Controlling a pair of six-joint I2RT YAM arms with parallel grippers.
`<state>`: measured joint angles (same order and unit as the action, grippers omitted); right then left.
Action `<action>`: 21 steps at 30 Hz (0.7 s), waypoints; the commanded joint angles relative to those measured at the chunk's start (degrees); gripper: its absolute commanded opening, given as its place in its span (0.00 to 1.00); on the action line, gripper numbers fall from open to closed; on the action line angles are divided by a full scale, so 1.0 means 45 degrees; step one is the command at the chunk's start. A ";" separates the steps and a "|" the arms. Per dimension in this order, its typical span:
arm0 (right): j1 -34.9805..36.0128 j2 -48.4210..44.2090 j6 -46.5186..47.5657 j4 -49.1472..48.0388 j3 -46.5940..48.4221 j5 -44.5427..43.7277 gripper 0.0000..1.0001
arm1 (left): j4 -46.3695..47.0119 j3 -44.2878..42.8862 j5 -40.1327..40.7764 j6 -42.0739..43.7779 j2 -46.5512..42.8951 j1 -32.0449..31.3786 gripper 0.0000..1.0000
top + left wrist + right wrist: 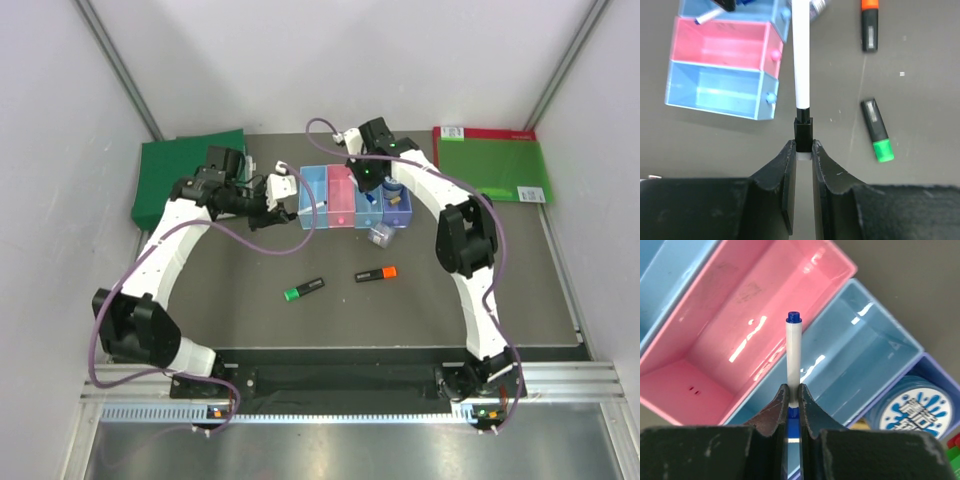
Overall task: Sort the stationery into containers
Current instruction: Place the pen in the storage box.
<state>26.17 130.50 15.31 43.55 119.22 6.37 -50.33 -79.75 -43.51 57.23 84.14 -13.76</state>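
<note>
My left gripper (803, 145) is shut on the black end of the black-white marker (801, 60) and holds it just left of the tray row (313, 196). My right gripper (793, 388) is shut on the blue-white pen (793, 350), above the edge between the pink tray (740, 315) and the light blue tray (860, 360). The round tin (915, 410) lies in the purple-blue tray (398, 212), with a tan block (395, 203) beside it. The green-capped highlighter (303, 289) and the orange-capped highlighter (376, 273) lie on the mat. The clear clip box (381, 236) sits in front of the trays.
A green folder (185, 175) lies at the back left. A green red-edged board (490, 160) lies at the back right. In the left wrist view the leftmost light blue tray (720, 90) and the pink tray (720, 47) hold nothing.
</note>
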 commanded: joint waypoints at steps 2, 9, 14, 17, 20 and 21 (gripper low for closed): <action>-0.0348 0.0044 -0.0219 -0.0596 0.0831 -0.0322 0.01 | 0.1924 0.0670 -0.1015 -0.1701 -0.1118 0.0050 0.00; -0.0406 0.0025 -0.0121 -0.0576 0.0753 -0.0654 0.26 | 0.2570 0.0730 -0.0976 -0.2288 -0.1276 0.0030 0.00; -0.0504 -0.0326 -0.0063 -0.0557 0.0753 -0.0810 0.60 | 0.3076 0.0729 -0.0801 -0.3106 -0.1236 0.0030 0.00; -0.0640 -0.0970 -0.0023 -0.0498 0.0753 -0.0810 0.76 | 0.4013 0.0982 -0.0723 -0.4336 -0.1139 0.0011 0.00; -0.0835 -0.1907 -0.0160 -0.0439 0.0520 -0.0927 0.78 | 0.5419 0.1450 -0.0722 -0.5938 -0.0867 -0.0028 0.00; -0.0913 -0.2528 -0.0218 -0.0459 0.0364 -0.0986 0.78 | 0.6137 0.1645 -0.0626 -0.6308 -0.0749 -0.0106 0.00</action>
<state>24.05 129.71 15.18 42.72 120.09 3.25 -33.93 -74.81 -45.60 39.00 79.70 -13.76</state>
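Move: The right hand holds the blue-and-white pen; the right-hand light-blue compartment it is meant for is centred about 2 cm ahead, 2 cm right and 6 cm below. The pink compartment is 2 cm ahead and 4 cm left, the round tub 5 cm ahead and 8 cm right, the yellow eraser 1 cm ahead and 7 cm right. From the left hand, holding the white marker, that light-blue compartment lies some 12 cm ahead, 16 cm right and 19 cm below. Ease the right gripper about 2 cm forward and 2.5 cm right, clear of the pink divider and over the light-blue compartment, then spread the fingers from nearly shut to most of the way open and let go of the pen, just starting to rise. Meanwhile raise the left gripper some 3 cm, tilting its fingertips slightly up and keeping its grip on the white marker. ##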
